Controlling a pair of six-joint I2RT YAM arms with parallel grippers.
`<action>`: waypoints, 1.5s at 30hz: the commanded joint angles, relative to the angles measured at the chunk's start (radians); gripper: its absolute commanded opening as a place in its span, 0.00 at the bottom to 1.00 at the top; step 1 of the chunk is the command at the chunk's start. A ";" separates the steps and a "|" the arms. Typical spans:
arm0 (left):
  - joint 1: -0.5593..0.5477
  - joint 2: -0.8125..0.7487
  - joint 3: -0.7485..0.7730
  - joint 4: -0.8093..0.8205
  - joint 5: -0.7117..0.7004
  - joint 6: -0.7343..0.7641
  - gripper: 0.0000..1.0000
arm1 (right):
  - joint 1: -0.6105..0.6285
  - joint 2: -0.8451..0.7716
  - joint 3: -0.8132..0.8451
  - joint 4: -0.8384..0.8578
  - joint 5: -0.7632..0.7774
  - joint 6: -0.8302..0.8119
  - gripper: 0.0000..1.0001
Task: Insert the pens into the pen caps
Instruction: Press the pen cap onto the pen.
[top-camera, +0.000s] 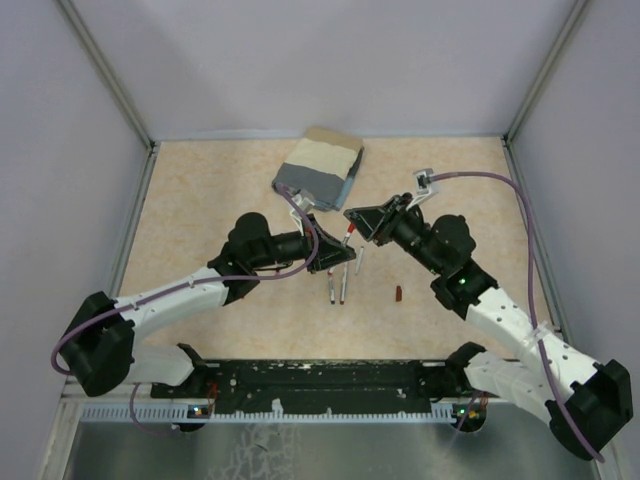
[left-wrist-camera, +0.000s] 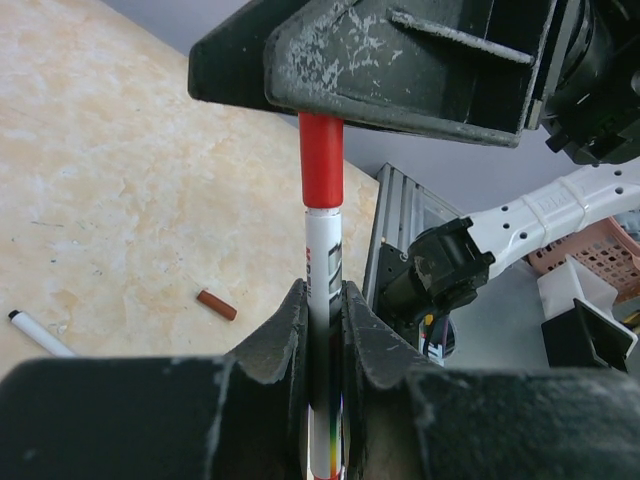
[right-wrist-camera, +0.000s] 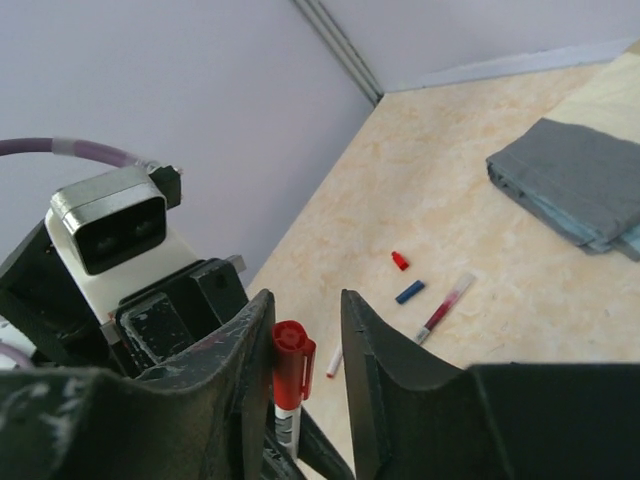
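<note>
My left gripper (left-wrist-camera: 322, 290) is shut on the white barrel of a pen (left-wrist-camera: 322, 250), held above the table. A red pen cap (left-wrist-camera: 321, 170) sits on the pen's far end. My right gripper (right-wrist-camera: 305, 300) stands open around that red cap (right-wrist-camera: 290, 365). The cap lies against the left finger, with a gap to the right finger. From above, both grippers (top-camera: 335, 255) (top-camera: 358, 222) meet mid-table over the held pen (top-camera: 347, 238). Two more pens (top-camera: 339, 285) lie just below them. A brown-red cap (top-camera: 398, 293) lies to their right.
A folded grey cloth (top-camera: 320, 167) lies at the back of the table. In the right wrist view a small red cap (right-wrist-camera: 399, 261), a blue cap (right-wrist-camera: 409, 292) and a red-inked pen (right-wrist-camera: 445, 307) lie on the table. Another pen (left-wrist-camera: 35, 333) lies near the brown-red cap (left-wrist-camera: 216, 305).
</note>
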 joint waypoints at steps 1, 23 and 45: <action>-0.002 0.005 0.017 0.020 0.019 -0.002 0.00 | 0.004 0.003 0.060 0.058 -0.065 0.003 0.26; -0.003 -0.045 0.154 0.073 -0.097 0.110 0.00 | 0.256 -0.042 -0.099 -0.050 -0.024 0.010 0.00; 0.016 -0.132 0.224 -0.023 -0.134 0.187 0.00 | 0.386 -0.096 -0.173 -0.093 0.173 -0.014 0.00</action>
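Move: At the right hand, the red pen cap sits between the still-parted fingertips, about 1 cm to its left, 1 cm back and 1 cm below. From the left hand, which holds the white pen slanting forward and up, the same cap is some 4 cm ahead and 4 cm above. Down on the table, roughly 30 cm below the right hand, a lone white pen lies about 3 cm back and 3 cm right, and a brown cap some 10 cm back and 11 cm right. Closing its fingers on the red cap, the right hand pinches it, then bears back along the pen towards the left hand: about 3.5 cm back and slightly left, rising a little before sinking some 2.5 cm. The left hand keeps its grip and is carried about 1.5 cm back and 1 cm left, up nearly 2 cm and down again, rolling slightly as its left side rises. ##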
